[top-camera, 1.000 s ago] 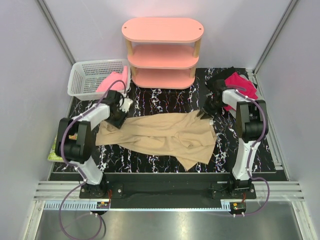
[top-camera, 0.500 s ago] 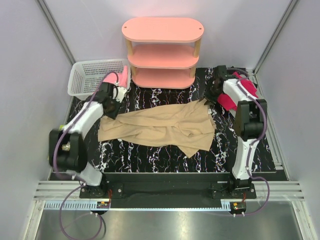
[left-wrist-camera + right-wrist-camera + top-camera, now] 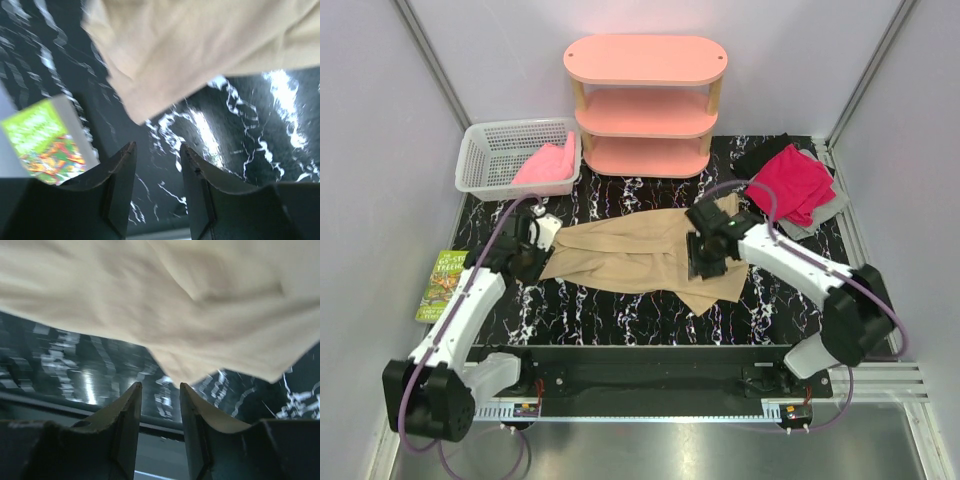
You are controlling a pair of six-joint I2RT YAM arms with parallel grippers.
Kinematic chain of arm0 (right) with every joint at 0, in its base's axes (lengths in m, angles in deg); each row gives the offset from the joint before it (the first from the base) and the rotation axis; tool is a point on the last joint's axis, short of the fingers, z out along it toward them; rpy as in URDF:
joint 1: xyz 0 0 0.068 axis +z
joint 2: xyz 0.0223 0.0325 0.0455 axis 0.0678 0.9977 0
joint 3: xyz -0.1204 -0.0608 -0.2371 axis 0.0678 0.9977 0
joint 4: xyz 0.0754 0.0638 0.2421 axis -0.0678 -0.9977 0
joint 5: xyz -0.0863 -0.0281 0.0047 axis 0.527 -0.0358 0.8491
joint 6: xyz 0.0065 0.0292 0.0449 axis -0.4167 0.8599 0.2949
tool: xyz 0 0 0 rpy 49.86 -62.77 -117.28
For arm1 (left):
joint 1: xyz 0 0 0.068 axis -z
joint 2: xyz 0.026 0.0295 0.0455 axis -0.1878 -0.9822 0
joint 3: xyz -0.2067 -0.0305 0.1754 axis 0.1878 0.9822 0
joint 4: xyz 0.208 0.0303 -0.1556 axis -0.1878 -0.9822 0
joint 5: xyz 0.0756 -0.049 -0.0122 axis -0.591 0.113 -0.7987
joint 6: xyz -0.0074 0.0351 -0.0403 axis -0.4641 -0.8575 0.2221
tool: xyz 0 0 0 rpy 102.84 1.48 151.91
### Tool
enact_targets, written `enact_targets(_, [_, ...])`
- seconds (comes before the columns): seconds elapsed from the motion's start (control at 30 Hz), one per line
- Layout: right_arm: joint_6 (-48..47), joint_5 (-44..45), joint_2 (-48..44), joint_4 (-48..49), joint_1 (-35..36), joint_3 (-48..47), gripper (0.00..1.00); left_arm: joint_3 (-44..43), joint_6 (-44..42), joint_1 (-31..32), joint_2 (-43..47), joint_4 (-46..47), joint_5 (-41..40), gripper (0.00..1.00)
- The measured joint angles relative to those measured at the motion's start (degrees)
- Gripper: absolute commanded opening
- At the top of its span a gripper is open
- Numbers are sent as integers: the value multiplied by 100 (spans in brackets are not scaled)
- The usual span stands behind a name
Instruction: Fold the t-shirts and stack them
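Observation:
The tan t-shirt (image 3: 640, 255) lies crumpled across the middle of the black marbled table (image 3: 620, 320). Hovering at its left end, my left gripper (image 3: 523, 258) is open and empty; in the left wrist view the gripper (image 3: 157, 150) is over bare table just short of the shirt's edge (image 3: 200, 45). The right gripper (image 3: 705, 258) is over the shirt's right part, open and empty; in its wrist view the gripper (image 3: 160, 387) points past a corner of the tan cloth (image 3: 175, 305). A magenta t-shirt (image 3: 795, 180) lies on black (image 3: 760, 155) and grey (image 3: 828, 205) t-shirts at the far right. A light pink t-shirt (image 3: 545, 165) hangs in the basket.
A white mesh basket (image 3: 500, 150) stands at the far left, beside a pink three-tier shelf (image 3: 645, 100) at the back centre. A green book (image 3: 445, 283) lies off the table's left edge, also in the left wrist view (image 3: 45, 140).
Both arms have swung back from the far side. The right gripper moved from the tan shirt's far right corner to over its right part. The shirt lies about as it did, its left end partly hidden under the left gripper.

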Motion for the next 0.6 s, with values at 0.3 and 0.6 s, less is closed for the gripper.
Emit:
enact_targets(0.3, [278, 334, 505, -529, 492, 796, 43, 175, 28, -37, -852, 437, -114, 43])
enact_targets(0.6, [409, 378, 509, -369, 640, 1086, 43, 527, -98, -623, -1182, 824, -140, 43])
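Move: The beige t-shirt's sleeve tip lies about 5 cm back, 1 cm to the right and 12 cm below my right hand; the shirt's near right corner is some 9 cm right of that tip and 3 cm farther out. The shirt's near left corner is roughly 4 cm ahead of my left hand, 3 cm to its left and 11 cm down. The book sits about 20 cm left of that corner and 2 cm nearer me. I swing my right hand down about 8 cm and back some 7, drifting a little to the right, towards the sleeve tip; most of that comes at once, then I creep, with the fingers tipped by nearly 20 degrees to point almost straight down. My left hand sinks about 6 cm, then also shifts left, towards the near left corner. Both grippers stay part open, touching nothing yet. ##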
